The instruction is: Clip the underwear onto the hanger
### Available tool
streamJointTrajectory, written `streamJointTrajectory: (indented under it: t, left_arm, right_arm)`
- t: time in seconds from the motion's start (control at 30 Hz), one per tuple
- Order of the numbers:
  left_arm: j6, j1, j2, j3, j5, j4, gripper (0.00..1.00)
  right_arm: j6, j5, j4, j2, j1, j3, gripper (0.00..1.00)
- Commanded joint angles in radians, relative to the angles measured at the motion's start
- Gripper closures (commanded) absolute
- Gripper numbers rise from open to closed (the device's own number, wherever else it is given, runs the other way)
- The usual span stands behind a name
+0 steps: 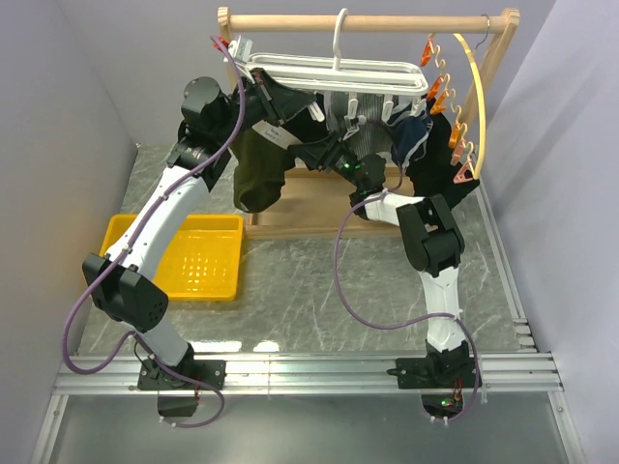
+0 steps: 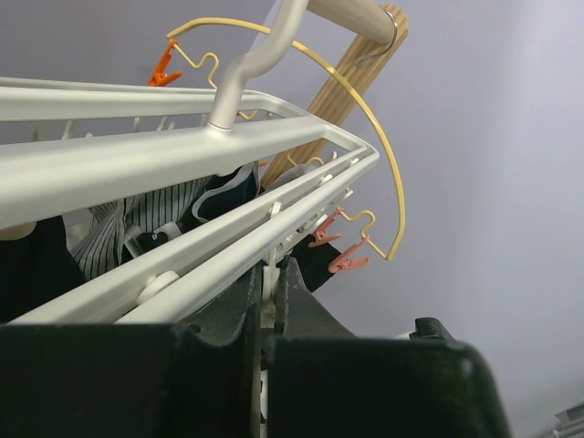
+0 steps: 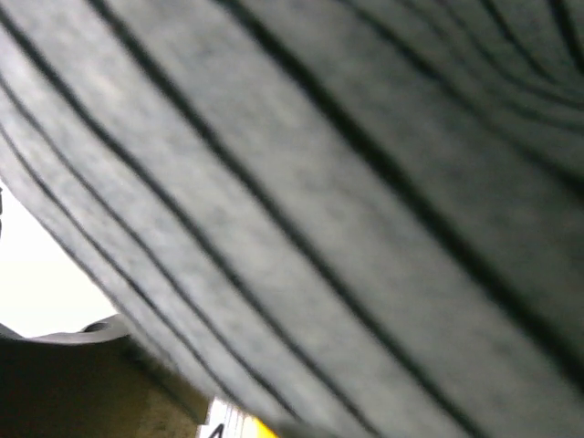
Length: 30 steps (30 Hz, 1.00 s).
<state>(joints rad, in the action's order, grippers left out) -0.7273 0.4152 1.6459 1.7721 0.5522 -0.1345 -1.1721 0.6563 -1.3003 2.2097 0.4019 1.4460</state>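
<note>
The white grid hanger [image 1: 338, 72] hangs by its hook from the wooden bar. Below its left part hangs the olive-green underwear [image 1: 259, 179], its top edge next to my left gripper [image 1: 263, 97]. In the left wrist view that gripper [image 2: 267, 297] is shut on a white clip [image 2: 268, 274] just under the hanger's rail [image 2: 182, 146]. My right gripper [image 1: 338, 157] reaches up among the garments in the middle. Its wrist view is filled by grey striped fabric [image 3: 319, 201], with olive cloth [image 3: 82, 388] at the lower left. Its fingers show in the top view.
A yellow basket [image 1: 193, 256] lies on the table at the left. The wooden rack [image 1: 368, 21] carries a curved hoop with orange clips [image 1: 474, 97] on the right. A striped grey garment [image 1: 372, 135], a navy one [image 1: 411, 135] and a black one [image 1: 445, 184] hang from the hanger.
</note>
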Motion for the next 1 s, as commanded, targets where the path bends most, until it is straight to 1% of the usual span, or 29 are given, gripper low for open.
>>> streamJointTrajectory:
  t: [0.0, 0.17, 0.2, 0.27, 0.37, 0.4, 0.43, 0.63, 0.87, 0.97]
  left_arm:
    - [-0.023, 0.002, -0.008, -0.005, 0.087, 0.05, 1.0]
    - [-0.018, 0.002, -0.012, -0.013, 0.087, 0.049, 1.0]
    - [-0.017, 0.002, -0.012, -0.017, 0.086, 0.047, 1.0]
    - [-0.012, 0.002, -0.014, -0.017, 0.084, 0.049, 1.0]
    - [0.002, 0.002, -0.012, -0.017, 0.077, 0.059, 1.0]
    - [0.005, 0.002, -0.012, -0.014, 0.075, 0.065, 1.0]
    - [0.008, 0.0, -0.012, -0.013, 0.071, 0.073, 1.0]
    - [0.016, 0.002, -0.006, -0.019, 0.068, 0.081, 1.0]
    - [0.017, 0.002, 0.006, -0.008, 0.064, 0.09, 1.0]
    - [0.025, 0.002, 0.006, -0.014, 0.061, 0.093, 1.0]
  right_arm:
    - [-0.011, 0.016, -0.359, -0.053, 0.015, -0.002, 0.44]
    - [-0.011, 0.017, -0.392, -0.09, 0.023, -0.084, 0.54]
    - [-0.011, 0.017, -0.396, -0.097, 0.023, -0.093, 0.58]
    - [-0.011, 0.019, -0.402, -0.122, 0.023, -0.124, 0.62]
    - [-0.003, 0.029, -0.398, -0.166, 0.018, -0.16, 0.84]
    - [-0.003, 0.034, -0.393, -0.179, 0.017, -0.168, 0.95]
    - [0.0, 0.035, -0.387, -0.192, 0.015, -0.177, 0.99]
    - [0.023, 0.054, -0.312, -0.286, 0.012, -0.234, 1.0]
    - [0.089, 0.081, -0.084, -0.376, 0.005, -0.3, 1.0]
    - [0.126, 0.123, -0.006, -0.392, -0.003, -0.317, 1.0]
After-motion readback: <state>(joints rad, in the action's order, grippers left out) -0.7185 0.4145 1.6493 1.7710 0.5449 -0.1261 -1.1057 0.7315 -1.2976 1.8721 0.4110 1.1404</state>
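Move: The loose right end of the olive underwear's waistband lies almost at the right hand's part-open fingers, about 1 cm back, 1 cm to the left and 1 cm below. The black cloth hangs roughly 5 cm ahead of that hand at its height; the striped cloth is some 14 cm to its right and 4 cm ahead. From the left hand, the waistband end is around 5 cm ahead, 5 cm left and 15 cm below. The waistband's right end gets pinched as the right hand dips about 2 cm, draws back and closes its part-open fingers completely. Still shut, that hand pulls back towards the robot, some 8 cm in all, while climbing to finish about 4 cm higher and drifting slightly right. The left hand stays put, still gripping the white clip on the hanger's front rail. ##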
